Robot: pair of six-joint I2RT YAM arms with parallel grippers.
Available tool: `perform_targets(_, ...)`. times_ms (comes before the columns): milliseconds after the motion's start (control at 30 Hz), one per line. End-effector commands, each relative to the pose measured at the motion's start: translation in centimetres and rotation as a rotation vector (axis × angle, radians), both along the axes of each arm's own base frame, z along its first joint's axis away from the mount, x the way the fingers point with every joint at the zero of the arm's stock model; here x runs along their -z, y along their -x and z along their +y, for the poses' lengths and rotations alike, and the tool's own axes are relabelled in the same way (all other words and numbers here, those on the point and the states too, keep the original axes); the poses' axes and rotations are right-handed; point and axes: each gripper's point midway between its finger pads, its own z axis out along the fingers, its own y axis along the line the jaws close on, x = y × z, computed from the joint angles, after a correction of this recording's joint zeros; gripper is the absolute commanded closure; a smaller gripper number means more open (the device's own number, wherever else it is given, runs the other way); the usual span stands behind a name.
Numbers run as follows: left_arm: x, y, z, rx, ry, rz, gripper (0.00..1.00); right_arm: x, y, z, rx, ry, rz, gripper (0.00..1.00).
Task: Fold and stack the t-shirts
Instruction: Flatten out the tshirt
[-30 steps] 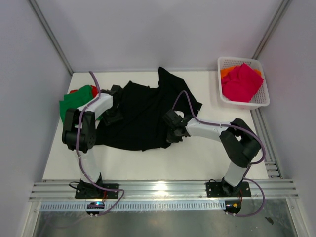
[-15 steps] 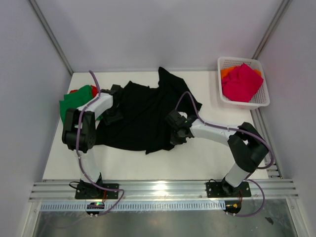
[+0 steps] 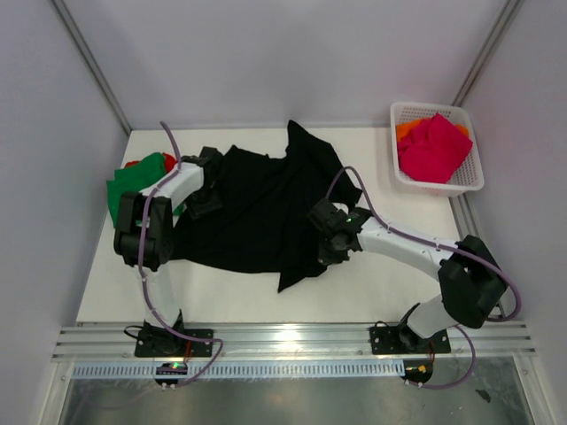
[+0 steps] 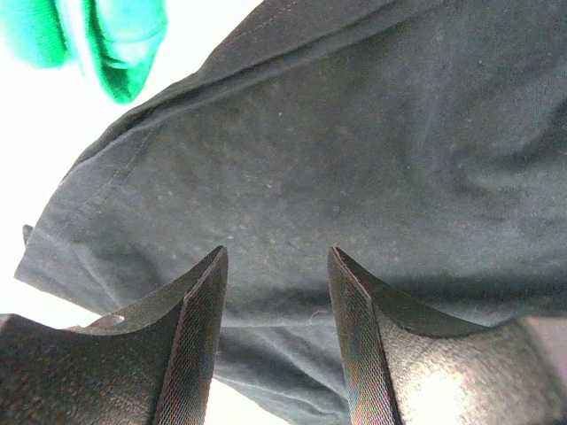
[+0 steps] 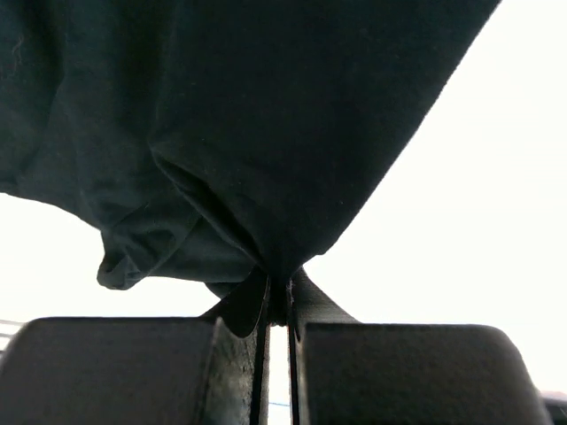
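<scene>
A large black t-shirt (image 3: 257, 208) lies spread over the middle of the white table. My right gripper (image 3: 326, 251) is shut on its near right edge, the cloth (image 5: 266, 168) bunched between the jaws and hanging away from them. My left gripper (image 3: 202, 205) stands open over the shirt's left part, its fingers (image 4: 199, 328) apart with black cloth (image 4: 354, 159) below them and nothing gripped. A green t-shirt (image 3: 133, 184) lies at the far left with a red one (image 3: 168, 160) under it. A magenta-pink t-shirt (image 3: 434, 146) and an orange one (image 3: 407, 129) sit in the basket.
A white lattice basket (image 3: 468, 181) stands at the back right corner of the table. Grey walls close in the left, back and right sides. An aluminium rail (image 3: 292, 338) runs along the near edge, where both arm bases are bolted.
My right gripper has moved toward the near right, dragging the black t-shirt's lower edge out into a point. The left gripper has shifted slightly toward the back.
</scene>
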Motion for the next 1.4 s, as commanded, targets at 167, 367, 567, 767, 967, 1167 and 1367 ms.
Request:
perform_targets(167,-0.3,-1.5,-0.6,0.010,0.018,-0.024,0.49,-2.6,3.0,-4.5,0.064,0.107,0.020,0.97)
perform_targets(367,-0.4,-1.6,-0.6,0.006,0.021,-0.025,0.49,-2.1,5.1,-5.6,0.110,0.101,0.068,0.97)
perform_targets(567,-0.7,-1.6,-0.7,0.006,0.023,-0.030,0.49,-1.6,5.4,-6.2,0.130,0.110,0.066,0.97)
perform_targets(767,-0.9,-1.1,-0.5,0.004,0.017,-0.023,0.49,-2.3,4.2,-5.8,0.136,0.122,0.036,0.39)
perform_targets(967,-2.4,-0.5,0.1,0.007,-0.006,-0.033,0.49,-3.2,3.6,-6.1,0.154,0.114,-0.016,0.37)
perform_targets(1167,-3.2,-0.7,0.1,0.007,-0.008,-0.041,0.49,-3.5,3.7,-4.0,0.113,0.008,-0.004,0.37)
perform_targets(1367,-3.4,-0.9,-0.4,0.005,0.000,-0.047,0.49,-3.8,4.2,0.2,-0.043,-0.188,0.033,0.37)
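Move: About 5 cm back, 6 cm right and 4 cm below the right hand, which still pinches the black shirt's near edge, lies the bare table spot it is taken towards. A loose shirt flap hangs some 12 cm left and 9 cm back of this hand, the table's front edge 17 cm straight back, the shirt's outer right corner 17 cm ahead and 9 cm right, all about 4 cm lower. From the left hand, that bare spot is roughly 19 cm back, 39 cm right, 2 cm lower. Dragging the pinched shirt edge right and back about 8 cm in all, the right hand arcs a couple of centimetres up and partly down again over the bare table near the front edge, then opens its fingers wide and lets go. It eases up a little more and swings some 3 cm back left over the cloth. The left hand stays nearly in place over the shirt's left part, fingers half open. ##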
